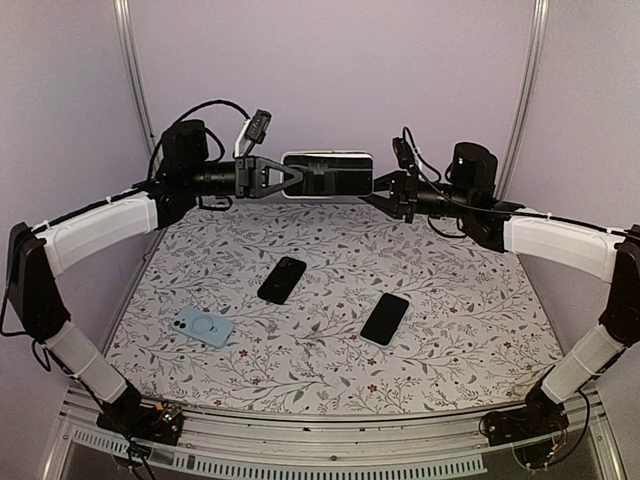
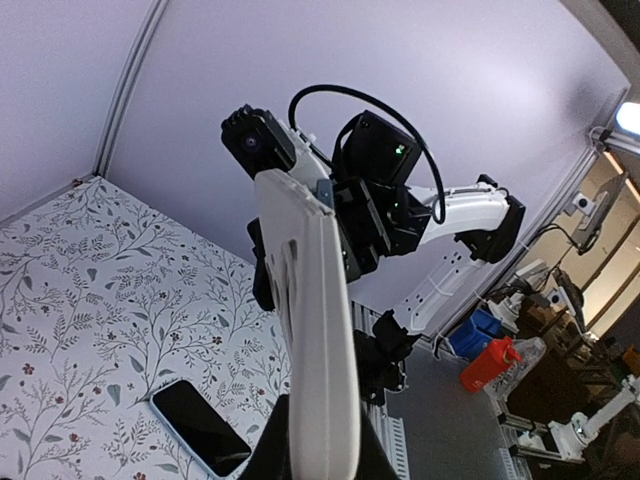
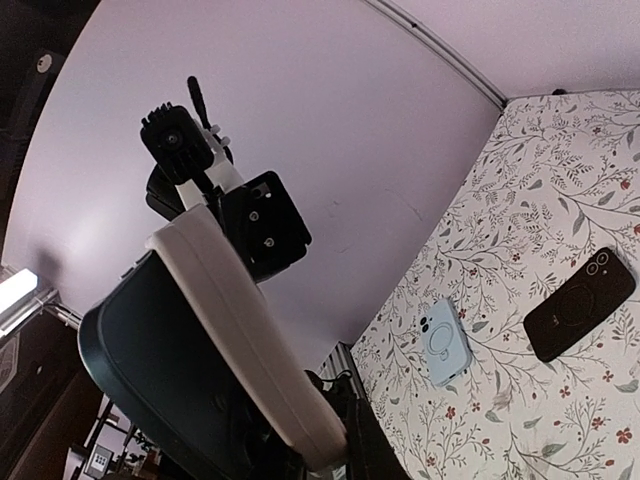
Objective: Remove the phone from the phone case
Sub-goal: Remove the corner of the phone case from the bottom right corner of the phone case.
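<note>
A phone (image 1: 335, 178) in a white phone case (image 1: 328, 155) hangs level in the air above the back of the table, held between both arms. My left gripper (image 1: 290, 178) is shut on its left end. My right gripper (image 1: 378, 185) is closed on its right end. The left wrist view has the white phone case (image 2: 315, 330) edge-on, rising from my left gripper (image 2: 320, 450). From the right wrist, the dark phone (image 3: 150, 370) sits inside the white phone case (image 3: 240, 320), whose near end lies between my right gripper's (image 3: 330, 450) fingers.
On the floral table cover lie a black case (image 1: 282, 279), a dark phone with a pale rim (image 1: 385, 318) and a light blue case (image 1: 203, 326). Purple walls stand close behind and to both sides.
</note>
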Motion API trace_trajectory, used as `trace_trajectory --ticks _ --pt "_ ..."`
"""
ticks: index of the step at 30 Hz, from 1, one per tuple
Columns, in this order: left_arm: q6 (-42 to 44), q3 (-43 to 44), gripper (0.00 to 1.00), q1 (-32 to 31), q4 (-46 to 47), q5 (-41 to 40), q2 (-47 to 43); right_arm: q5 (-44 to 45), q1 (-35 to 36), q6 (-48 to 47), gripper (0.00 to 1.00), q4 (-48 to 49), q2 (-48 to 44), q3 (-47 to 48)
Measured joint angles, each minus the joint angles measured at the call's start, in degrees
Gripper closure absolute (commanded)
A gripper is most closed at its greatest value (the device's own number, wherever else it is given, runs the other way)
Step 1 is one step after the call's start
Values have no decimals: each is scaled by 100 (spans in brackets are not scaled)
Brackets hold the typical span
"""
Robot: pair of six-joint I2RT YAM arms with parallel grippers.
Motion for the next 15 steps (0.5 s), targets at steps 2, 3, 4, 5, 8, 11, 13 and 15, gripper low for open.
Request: trace_trajectory --ticks 2,3,4,5,8,11,13,15 --pt "282 61 100 -13 -295 -24 -33 -46 0 149 91 2 46 0" --pt "393 85 100 -20 -417 -35 -50 -85 0 227 90 2 70 0" --pt "474 94 100 -22 -494 -46 -61 -94 0 264 89 7 83 0" --pt "531 103 100 -24 -555 -48 -70 -107 0 299 87 7 92 0" --pt "557 109 100 -26 -557 -35 -70 -107 0 310 77 24 92 -2" --pt "291 83 100 -39 -337 83 -46 -107 11 210 65 142 92 -2" --pt "-13 15 100 -96 -48 280 -2 -197 48 37 60 210 70 -20" --pt "-332 -37 100 -96 271 393 39 -284 50 -111 57 243 46 -31"
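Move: The phone in its cream case is already held between the arms. Its near right corner, where the case is being worked off, is at the right fingertips; from the left hand, this corner is about 12 cm right, 1 cm back and 2 cm below. Roughly 35 cm below on the table, the light-edged phone lies about 4 cm back and 6 cm right of the right hand, the black phone some 9 cm ahead and 20 cm left of it. The right fingers let go of the case corner: nearly shut around it, they spread to some 40% open while the hand, after sinking half a centimetre, comes back up and draws back about 1 cm. The left hand keeps its grip on the other end and eases back roughly 1.5 cm, finally turning about 5 degrees clockwise. ##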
